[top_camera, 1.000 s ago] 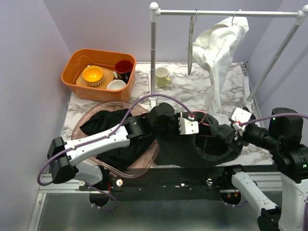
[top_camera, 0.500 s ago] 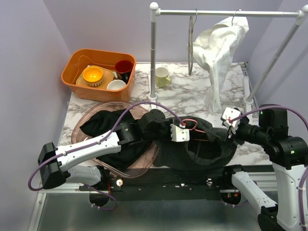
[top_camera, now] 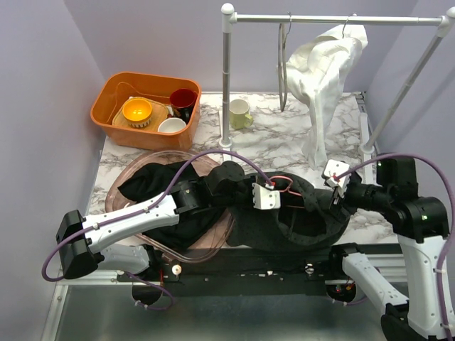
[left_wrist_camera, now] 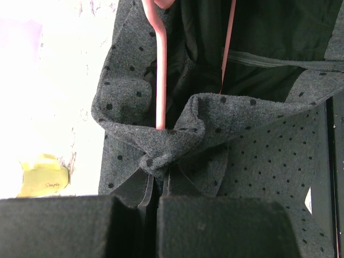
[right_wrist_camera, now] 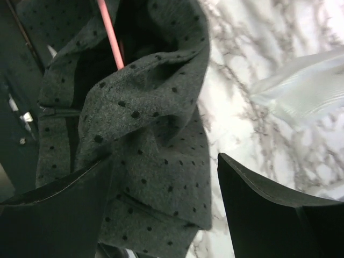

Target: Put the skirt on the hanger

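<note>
The skirt, dark grey with black dots, lies bunched on the marble table at front centre. A pink hanger runs inside its folds, and the hanger also shows in the right wrist view. My left gripper reaches in from the left. In the left wrist view that gripper is shut on a pinched fold of the skirt. My right gripper hovers over the skirt's right end. There the gripper stands open, with the skirt lying below it between the fingers.
A clothes rail crosses the back, its post standing mid-table, with a white garment hanging on it. An orange tub of dishes sits back left, a pale mug beside the post. A clear basin holds dark cloth.
The left gripper has pulled the skirt a little left and toward the front. The right gripper has shifted left, over the skirt's right end. The skirt's right side is more bunched.
</note>
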Controlling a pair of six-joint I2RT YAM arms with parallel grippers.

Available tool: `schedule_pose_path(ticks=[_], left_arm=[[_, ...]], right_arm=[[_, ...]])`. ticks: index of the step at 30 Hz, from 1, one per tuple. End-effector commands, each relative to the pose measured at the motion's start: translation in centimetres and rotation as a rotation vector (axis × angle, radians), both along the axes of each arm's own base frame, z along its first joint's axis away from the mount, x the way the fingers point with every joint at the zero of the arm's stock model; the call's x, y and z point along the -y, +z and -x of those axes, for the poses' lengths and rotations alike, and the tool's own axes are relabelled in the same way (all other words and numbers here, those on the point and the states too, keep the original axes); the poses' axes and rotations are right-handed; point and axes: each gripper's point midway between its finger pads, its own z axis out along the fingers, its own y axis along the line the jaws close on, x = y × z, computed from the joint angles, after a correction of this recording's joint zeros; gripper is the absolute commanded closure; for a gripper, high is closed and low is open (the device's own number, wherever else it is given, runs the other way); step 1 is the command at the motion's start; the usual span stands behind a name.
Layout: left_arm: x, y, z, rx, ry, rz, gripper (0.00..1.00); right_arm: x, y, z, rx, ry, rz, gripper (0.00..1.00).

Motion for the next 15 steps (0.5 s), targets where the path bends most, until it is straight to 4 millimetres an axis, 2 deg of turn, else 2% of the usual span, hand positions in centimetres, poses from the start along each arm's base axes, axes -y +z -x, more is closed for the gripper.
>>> schedule_pose_path(ticks=[1, 2, 5, 8, 9, 11, 12, 13, 14, 15], left_arm=[[1.4, 3.2, 0.5, 0.021, -0.048, 0.119, 1.0], [1.6, 3.6, 0.6, 0.019, -0.052, 0.129, 1.0], [2.1, 4.4, 0.8, -0.001, -0.061, 0.161, 1.0], [2.7, 5.4, 1.3, -0.018, -0.087, 0.206, 1.0], [2.9, 5.6, 1.4, -0.023, -0.093, 0.214, 1.0], [3.2, 5.8, 1.6, -0.039, -0.1, 0.235, 1.0], [3.4, 5.8, 1.7, -0.046, -0.107, 0.24, 1.0], [3.5, 6.1, 1.8, -0.046, -0.111, 0.252, 1.0], [3.5, 5.8, 1.8, -0.052, -0.108, 0.254, 1.0], [3.6, 5.8, 1.9, -0.065, -0.109, 0.259, 1.0]], right_arm=[[-1.3, -3.8, 3.2, -0.176, 0.129, -0.022, 0.17], [-1.7, -4.6, 3.4, -0.196, 0.162, -0.034, 0.17], [-2.3, -5.3, 3.3, -0.205, 0.207, -0.055, 0.21], [-2.6, -6.1, 2.9, -0.227, 0.221, -0.065, 0.37], [-2.6, -6.2, 2.8, -0.23, 0.222, -0.067, 0.5], [-2.7, -6.2, 2.7, -0.241, 0.224, -0.068, 0.62], [-2.6, -6.1, 2.8, -0.238, 0.221, -0.067, 0.81], [-2.6, -5.8, 2.7, -0.23, 0.21, -0.067, 0.91], [-2.4, -5.7, 2.5, -0.237, 0.175, -0.067, 0.98], [-2.2, -5.4, 2.6, -0.212, 0.158, -0.068, 0.99]])
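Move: The right gripper is open above the right end of the dark dotted skirt. The waistband fold it will pinch lies about 6 cm below it, 3 cm to its left and 1 cm nearer the base. The pink hanger's middle is some 11 cm left and 2 cm ahead, the white garment's hem about 14 cm ahead and 5 cm left. From the left gripper, pinching the other end, that fold is roughly 14 cm right and 2 cm back. Lower the right gripper about 5.5 cm onto the skirt's right waistband fold, easing some 2 cm left and a touch back, while the wrist tips down and turns counter-clockwise by 10 degrees or so. Once nearly down, shut the fingers on the cloth just past the pink hanger's end. Keep the left pinch closed, letting that hand drift about 1 cm back and right. ##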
